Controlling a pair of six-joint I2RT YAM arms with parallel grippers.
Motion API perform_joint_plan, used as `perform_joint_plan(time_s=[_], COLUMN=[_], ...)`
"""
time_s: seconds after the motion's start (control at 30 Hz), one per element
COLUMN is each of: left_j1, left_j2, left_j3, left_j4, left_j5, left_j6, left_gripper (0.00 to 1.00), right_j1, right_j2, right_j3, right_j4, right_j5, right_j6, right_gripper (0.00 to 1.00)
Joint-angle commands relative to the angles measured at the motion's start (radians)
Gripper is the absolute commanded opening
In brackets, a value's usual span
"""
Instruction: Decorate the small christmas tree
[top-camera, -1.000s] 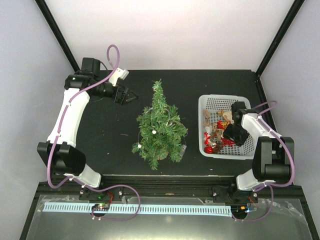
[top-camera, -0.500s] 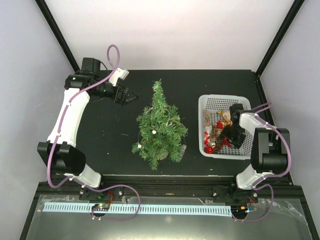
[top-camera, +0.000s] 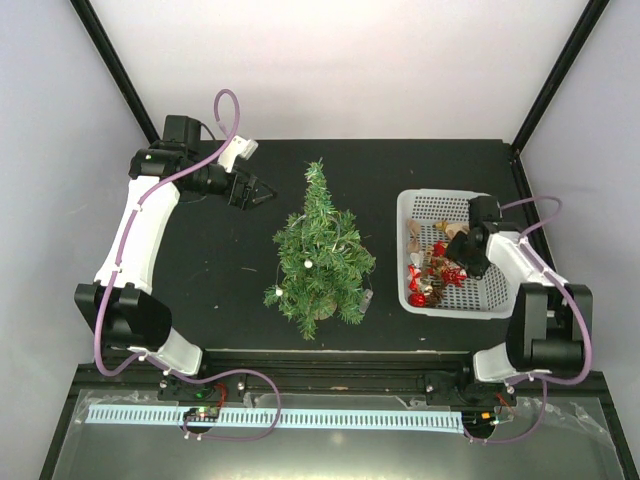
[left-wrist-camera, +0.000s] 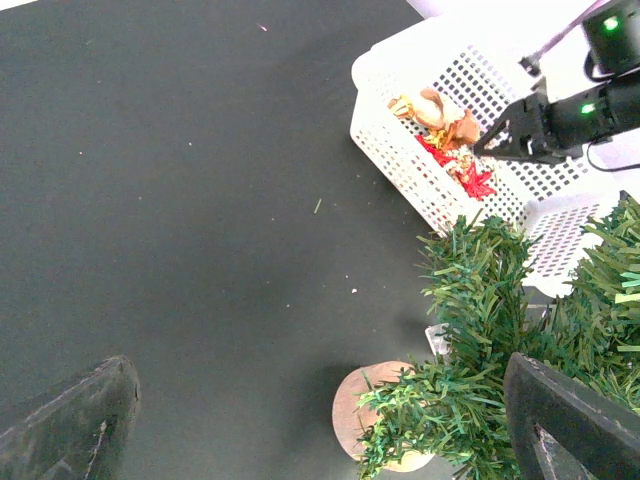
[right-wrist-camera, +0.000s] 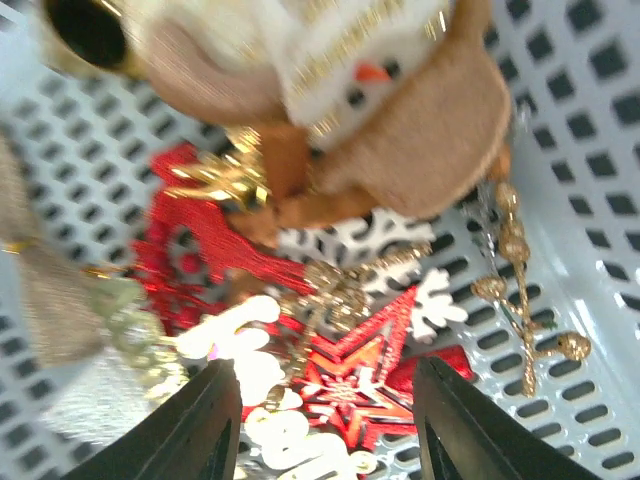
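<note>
The small christmas tree (top-camera: 322, 255) stands upright mid-table on a round brown base (left-wrist-camera: 365, 412); its green branches (left-wrist-camera: 470, 400) fill the lower right of the left wrist view. My left gripper (top-camera: 262, 190) hovers to the tree's far left, open and holding nothing (left-wrist-camera: 320, 440). My right gripper (top-camera: 455, 252) reaches down into the white basket (top-camera: 440, 196), over a heap of ornaments (top-camera: 432, 272). Its jaws stand apart (right-wrist-camera: 325, 440) on either side of a red star (right-wrist-camera: 365, 375) that lies among white letters, a snowflake and a snowman figure (right-wrist-camera: 350, 90). Nothing is clamped.
The basket (left-wrist-camera: 420, 190) sits at the right of the black table (top-camera: 220, 270), a hand's width from the tree. A gold bead sprig (right-wrist-camera: 525, 290) lies on the basket floor. Black frame posts rise at both back corners.
The right arm has shifted inside the basket, its wrist moving toward the far side and its elbow swinging outward. The left arm and the tree have not moved.
</note>
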Motion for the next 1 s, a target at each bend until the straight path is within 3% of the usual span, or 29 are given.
perform_joint_plan(time_s=[0.0, 0.3, 0.6, 0.97], left_j1=[-0.007, -0.007, -0.007, -0.013], left_j2=[0.012, 0.016, 0.02, 0.021], left_j3=[0.02, 0.018, 0.016, 0.016], left_j4=[0.004, 0.003, 0.007, 0.009], left_j5=[0.017, 0.021, 0.027, 0.025], left_j6=[0.007, 0.008, 0.0, -0.006], left_gripper=[0.99, 0.99, 0.99, 0.99], right_j1=[-0.02, -0.039, -0.039, -0.058], right_j2=[-0.081, 0.037, 0.042, 0.111], right_j3=[0.014, 0.057, 0.017, 0.038], right_j4=[0.107, -0.12, -0.155, -0.165], right_j5=[-0.035, 0.052, 0.066, 0.075], right_j6=[-0.009, -0.02, 0.02, 0.137], right_gripper=[0.47, 0.32, 0.22, 0.18])
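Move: From my half-open right hand, the red star lies about 2 cm back, 1 cm left and 4 cm below, on the basket floor. The red roll is 2 cm back and 2 cm right, the white snowflake 1 cm ahead and 3 cm right, and the gold berry sprig about level and some 6 cm right. From my left hand, the star is roughly 48 cm right, 7 cm back and 30 cm down. I finish a short lift of my right hand, up and forward about 3 cm, then turn back and sink some 5 cm each way, drifting a little right, down to the red star's right-hand point beside the red roll. My fingers swing back to nearly upright, about 20 degrees from the top of the lift, and narrow from half open to a small gap over that point. ##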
